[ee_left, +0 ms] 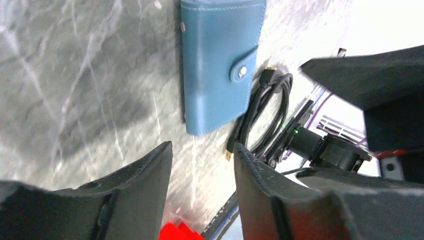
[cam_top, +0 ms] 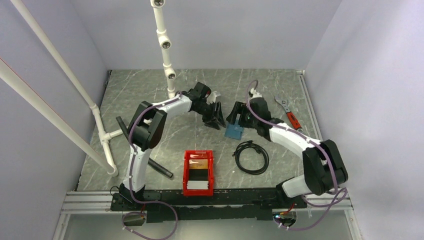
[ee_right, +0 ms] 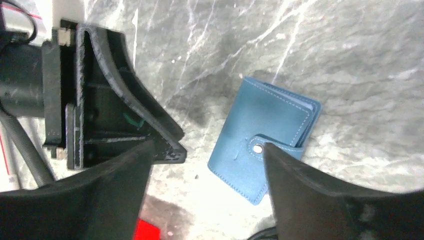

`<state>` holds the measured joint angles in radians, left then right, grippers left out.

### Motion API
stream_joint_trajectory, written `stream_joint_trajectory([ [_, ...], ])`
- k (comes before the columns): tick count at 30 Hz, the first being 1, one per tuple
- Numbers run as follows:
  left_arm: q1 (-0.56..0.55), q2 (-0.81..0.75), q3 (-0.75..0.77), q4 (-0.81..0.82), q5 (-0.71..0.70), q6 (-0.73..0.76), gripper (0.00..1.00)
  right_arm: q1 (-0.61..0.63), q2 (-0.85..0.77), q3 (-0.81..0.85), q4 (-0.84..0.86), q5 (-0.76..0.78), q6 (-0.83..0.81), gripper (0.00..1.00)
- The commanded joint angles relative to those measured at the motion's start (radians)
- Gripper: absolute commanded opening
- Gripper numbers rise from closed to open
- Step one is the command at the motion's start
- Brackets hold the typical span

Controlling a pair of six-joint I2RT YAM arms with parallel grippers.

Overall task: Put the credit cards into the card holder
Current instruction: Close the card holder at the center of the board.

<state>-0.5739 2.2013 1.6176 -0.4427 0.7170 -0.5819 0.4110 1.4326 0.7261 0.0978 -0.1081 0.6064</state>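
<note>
The card holder (cam_top: pixel 233 131) is a blue folding wallet, snapped shut, lying flat on the table between the two grippers. It shows in the left wrist view (ee_left: pixel 217 65) and the right wrist view (ee_right: pixel 262 135). The credit cards lie in the red bin: an orange-gold card (cam_top: pixel 200 163) and a whitish stack (cam_top: pixel 198 185). My left gripper (cam_top: pixel 215 120) (ee_left: pixel 202 150) is open and empty, just left of the holder. My right gripper (cam_top: pixel 238 120) (ee_right: pixel 209 147) is open and empty, hovering over the holder's far edge.
The red bin (cam_top: pixel 186 172) stands near the front edge at centre. A coiled black cable (cam_top: pixel 251 156) (ee_left: pixel 265 107) lies right of the holder. A wrench with a red handle (cam_top: pixel 289 114) lies at the far right. A black rod (cam_top: pixel 160 168) lies left of the bin.
</note>
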Motion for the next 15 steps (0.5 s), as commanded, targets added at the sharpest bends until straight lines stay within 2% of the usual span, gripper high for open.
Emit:
stream_joint_trajectory([
  [1, 0.009, -0.185, -0.035, -0.049, -0.026, 0.047, 0.57, -0.006, -0.033, 0.182, -0.487, 0.080, -0.189, 0.94],
  [2, 0.010, -0.216, -0.050, -0.060, -0.024, 0.054, 0.59, -0.006, -0.023, 0.208, -0.535, 0.100, -0.182, 0.99],
  [4, 0.009, -0.287, -0.079, -0.092, -0.022, 0.075, 0.62, -0.005, 0.007, 0.260, -0.597, 0.160, -0.101, 1.00],
  [6, 0.009, -0.354, -0.104, -0.133, -0.024, 0.102, 0.72, 0.022, 0.051, 0.316, -0.657, 0.234, 0.024, 1.00],
  [7, 0.009, -0.384, -0.118, -0.148, -0.025, 0.115, 0.74, 0.045, 0.073, 0.338, -0.679, 0.274, 0.077, 1.00],
  [11, 0.008, -0.502, -0.173, -0.196, -0.038, 0.149, 0.76, 0.097, 0.173, 0.389, -0.711, 0.350, 0.218, 1.00],
  [15, 0.008, -0.628, -0.261, -0.181, -0.021, 0.146, 0.78, 0.139, 0.294, 0.421, -0.689, 0.383, 0.229, 1.00],
])
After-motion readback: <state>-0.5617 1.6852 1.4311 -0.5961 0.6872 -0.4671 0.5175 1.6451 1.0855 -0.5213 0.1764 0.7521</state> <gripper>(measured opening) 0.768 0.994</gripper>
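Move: The closed card holder lies about 7 cm below the right hand, some 3 cm back and 1 cm to its left. From that hand the cable coil is roughly 15 cm back and 6 cm right, and the red box about 21 cm back and 16 cm left, both some 7 cm below. From the left hand the card holder is about 5 cm right, 3 cm back and 3 cm below. Opening wide, right hand rises, then sinks 6 cm, tilting down towards the card holder; left climbs 14 cm away. ##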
